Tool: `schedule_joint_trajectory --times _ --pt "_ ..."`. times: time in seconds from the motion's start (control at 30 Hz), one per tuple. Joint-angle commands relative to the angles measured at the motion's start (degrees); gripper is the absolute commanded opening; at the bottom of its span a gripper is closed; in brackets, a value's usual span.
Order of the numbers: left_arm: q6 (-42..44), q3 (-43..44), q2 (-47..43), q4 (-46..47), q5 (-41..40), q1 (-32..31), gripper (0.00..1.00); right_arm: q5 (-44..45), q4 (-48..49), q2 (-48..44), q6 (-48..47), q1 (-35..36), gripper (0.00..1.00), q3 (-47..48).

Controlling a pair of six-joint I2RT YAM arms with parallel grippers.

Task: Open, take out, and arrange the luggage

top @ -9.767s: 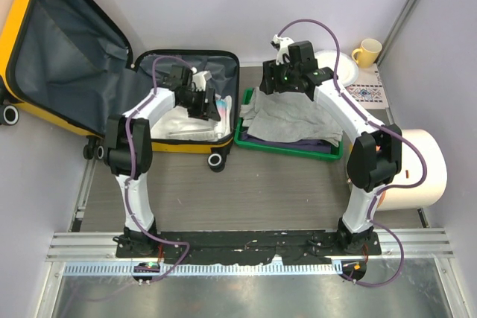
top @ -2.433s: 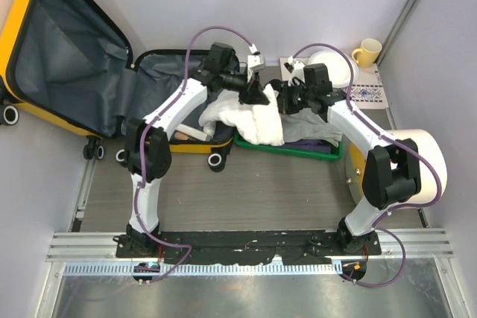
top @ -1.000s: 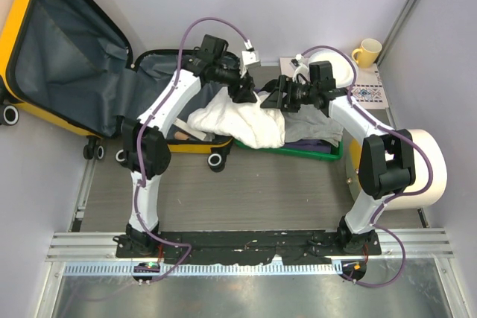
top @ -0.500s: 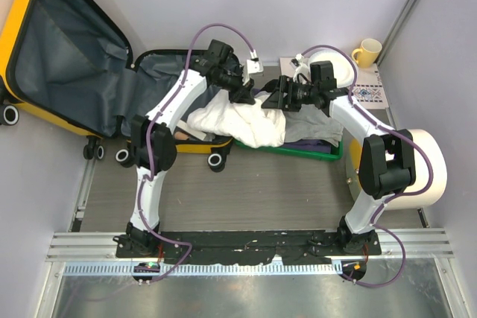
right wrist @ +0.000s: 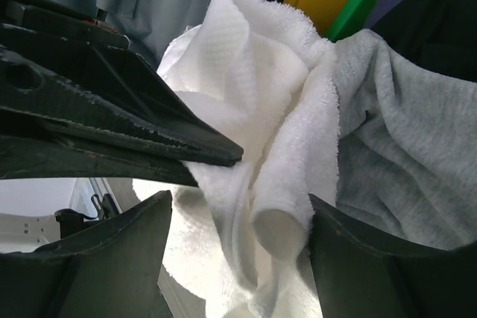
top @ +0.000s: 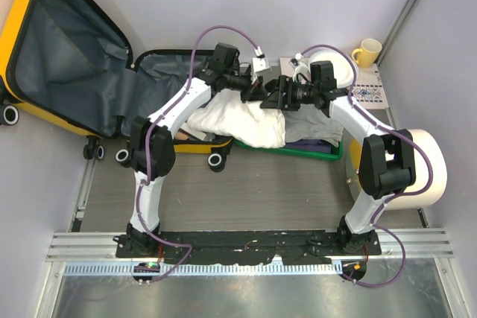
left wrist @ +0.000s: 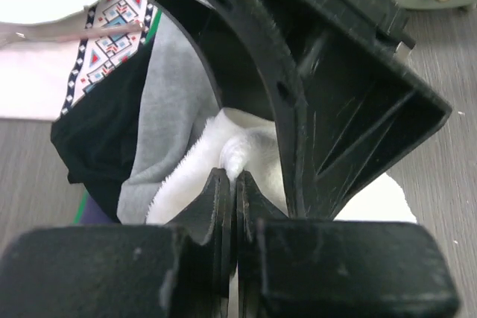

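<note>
The yellow luggage (top: 22, 27) lies open at the back left, with its grey-lined lid (top: 71, 50) flat against the wall and its base (top: 168, 143) beside the green tray. A white towel (top: 242, 121) trails from the base over the tray's edge. My left gripper (top: 261, 93) is shut on a raised fold of this white towel (left wrist: 250, 150), its tips (left wrist: 229, 178) pinched together. My right gripper (top: 277, 97) faces it, open. Its fingers (right wrist: 373, 266) stand either side of a hanging towel fold (right wrist: 279, 184), just below the left gripper's fingers (right wrist: 149, 135).
A green tray (top: 328, 156) holds a grey garment (top: 313, 126) and a black one (left wrist: 104, 139). Behind it are a patterned mat (top: 369, 94), a white plate (top: 339, 61) and a yellow mug (top: 367, 51). A large cream cylinder (top: 417, 165) stands at the right.
My left gripper has closed onto the towel fold and moved slightly right toward the right gripper. The right arm has hardly moved, its jaws staying wide.
</note>
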Motion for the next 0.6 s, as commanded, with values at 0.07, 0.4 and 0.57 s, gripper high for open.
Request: schedule_joint_trajectory --times 0.07,0.4,0.57 --pt "-9.41 -1.88 -3.96 16.96 2.13 -0.08 0.06 -0.12 3.13 -3.37 0.18 0.21 0.6 0.59" --pt "-15.12 -7.85 -11.24 17.75 -6.12 3.96 0.73 7.35 -24.39 -6.54 -5.78 -7.34 0.01 10.95" --pt "-13.19 -13.21 -14.32 14.94 -7.8 5.2 0.75 14.29 -45.19 -2.76 -17.9 -10.77 0.01 20.88"
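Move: The left fingers already pinch an edge of the white towel just inside the open right fingers, so that edge is within about 2 cm to the left of the right hand's grip point. The green tray's middle lies some 15 cm below the right hand, about 5 cm to its right and 5 cm back. The grey clothing in the tray is around 11 cm right and 5 cm back; the open suitcase's base is about 24 cm left, roughly level fore-and-aft. The right fingers close on the towel edge that the left hand holds out, taking it over. The left fingers then open and let go, that hand first easing a little right, then backing off left, forward and up, about 5 cm in all. Keeping its pinch, the right hand pulls the towel rightwards some 8 cm over the tray, rising about 3 cm and turning slightly clockwise. ##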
